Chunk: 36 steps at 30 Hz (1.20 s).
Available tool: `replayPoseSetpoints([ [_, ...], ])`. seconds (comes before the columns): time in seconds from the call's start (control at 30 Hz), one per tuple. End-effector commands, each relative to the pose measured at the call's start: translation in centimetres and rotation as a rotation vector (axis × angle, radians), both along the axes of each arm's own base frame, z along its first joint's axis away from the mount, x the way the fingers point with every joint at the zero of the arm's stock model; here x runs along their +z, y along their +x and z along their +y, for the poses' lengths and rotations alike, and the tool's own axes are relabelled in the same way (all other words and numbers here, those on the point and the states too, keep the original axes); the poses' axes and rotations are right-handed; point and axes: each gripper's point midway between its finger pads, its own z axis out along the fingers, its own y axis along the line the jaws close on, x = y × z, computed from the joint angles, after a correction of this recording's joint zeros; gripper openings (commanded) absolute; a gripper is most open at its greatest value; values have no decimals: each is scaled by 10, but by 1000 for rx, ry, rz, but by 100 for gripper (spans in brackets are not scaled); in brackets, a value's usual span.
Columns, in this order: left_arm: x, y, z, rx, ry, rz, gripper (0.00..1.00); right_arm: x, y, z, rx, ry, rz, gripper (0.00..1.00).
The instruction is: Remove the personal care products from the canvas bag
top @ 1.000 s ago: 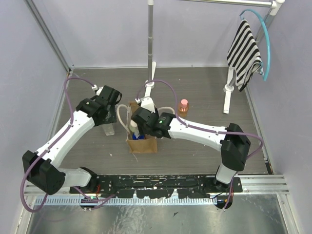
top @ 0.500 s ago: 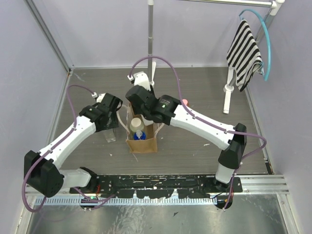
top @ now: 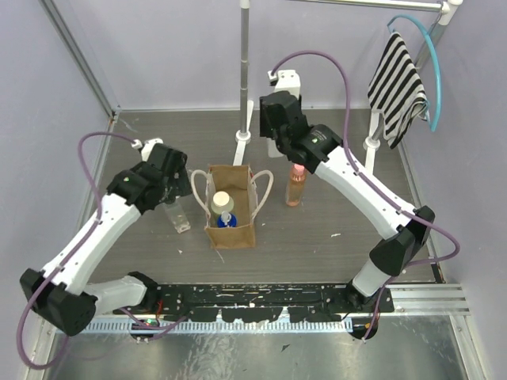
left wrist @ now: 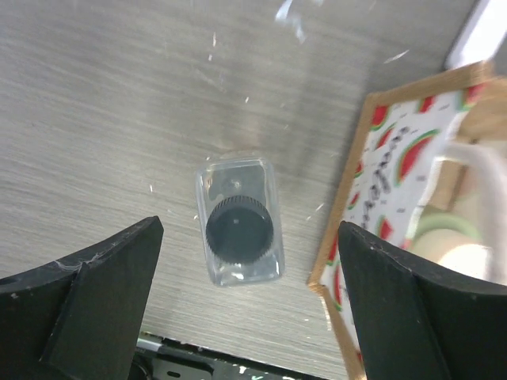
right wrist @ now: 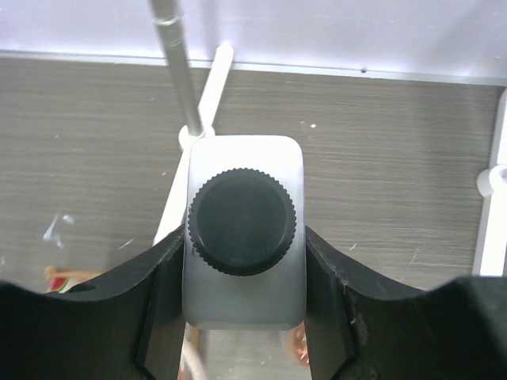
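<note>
The canvas bag (top: 231, 229) stands upright mid-table, with a watermelon-print lining (left wrist: 396, 158). A cream-capped bottle (top: 222, 201) and a small blue one (top: 226, 220) are inside it. A clear bottle with a dark cap (left wrist: 239, 229) stands on the table just left of the bag (top: 177, 215). My left gripper (left wrist: 249, 305) hangs open above it, fingers apart from it. My right gripper (right wrist: 244, 269) is raised behind the bag (top: 277, 146), shut on a pale grey-white bottle with a dark ribbed cap (right wrist: 242, 222). A pink-orange bottle (top: 295, 186) stands right of the bag.
A metal pole (top: 245, 71) on a white foot rises at the back, to the left of my right gripper (right wrist: 178, 63). A striped cloth (top: 396, 83) hangs on a white rack (top: 370, 146) at the back right. A black rail (top: 253, 301) runs along the near edge.
My left gripper opened and let go of the clear bottle beside the bag. My right arm lifted out of the bag and swung up and back right with the pale bottle.
</note>
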Motion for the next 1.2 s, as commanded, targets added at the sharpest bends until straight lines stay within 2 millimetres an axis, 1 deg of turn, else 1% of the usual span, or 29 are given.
replayPoseSetpoints([
  [0.0,82,-5,7,15,-55,-190,99,77,19,-29,-44,196,-233,23],
  [0.03,99,-7,5,0,-63,-220,99,70,26,-33,-54,196,-225,23],
  [0.1,127,-10,-2,-46,-84,-259,99,50,38,-42,-76,188,-207,22],
  [0.2,159,-11,-23,-139,-151,-273,99,17,55,-51,-108,173,-197,21],
  [0.3,178,-15,-46,-217,-176,-260,99,-15,65,-63,-164,123,-223,22],
  [0.33,178,-13,-56,-246,-179,-242,99,-26,67,-65,-173,113,-232,23],
  [0.37,181,-16,-66,-284,-193,-235,99,-36,68,-66,-177,106,-230,23],
  [0.4,172,-10,-78,-306,-181,-199,99,-46,71,-67,-181,100,-220,23],
  [0.47,158,-5,-92,-332,-160,-155,99,-61,75,-68,-185,87,-197,23],
  [0.5,146,-2,-98,-338,-151,-125,99,-69,76,-68,-185,79,-183,22],
  [0.6,115,6,-120,-359,-158,-61,100,-86,79,-67,-183,63,-147,22],
  [0.67,93,10,-129,-363,-145,-18,100,-94,79,-67,-182,57,-130,22],
  [0.77,63,13,-138,-364,-112,50,100,-103,79,-68,-177,52,-110,22],
  [0.87,40,15,-139,-359,-78,86,100,-110,79,-70,-179,42,-93,22],
  [0.97,22,12,-145,-374,-82,121,99,-115,78,-72,-180,42,-84,22],
  [1.07,10,10,-149,-383,-79,139,98,-119,78,-74,-184,42,-74,22],
  [1.17,-3,7,-152,-391,-77,166,93,-123,78,-76,-187,39,-61,22],
])
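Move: The cream-capped bottle in the bag stands some 14 cm to the left hand's right, level with it and about 9 cm lower. The blue pump bottle is 6 cm nearer the base than that bottle; the clear bottle just released stands right under the hand. The free spot for the white bottle is about 5 cm ahead of the right hand, 8 cm right and 30 cm below. The pink-capped bottle stands 8 cm nearer the base than that spot; the bag's middle is 10 cm behind the right hand, 13 cm left. The white bottle, still gripped in the right hand, swings right and forward about 10 cm, then sinks some 18 cm towards the table just beyond the pink-capped bottle. Meanwhile the open left hand rises off the clear bottle, arcs about 20 cm high over the bag's left side and 14 cm right, then comes down over the cream-capped bottle, turning some 20° clockwise and tipping slightly down, fingers wide. ##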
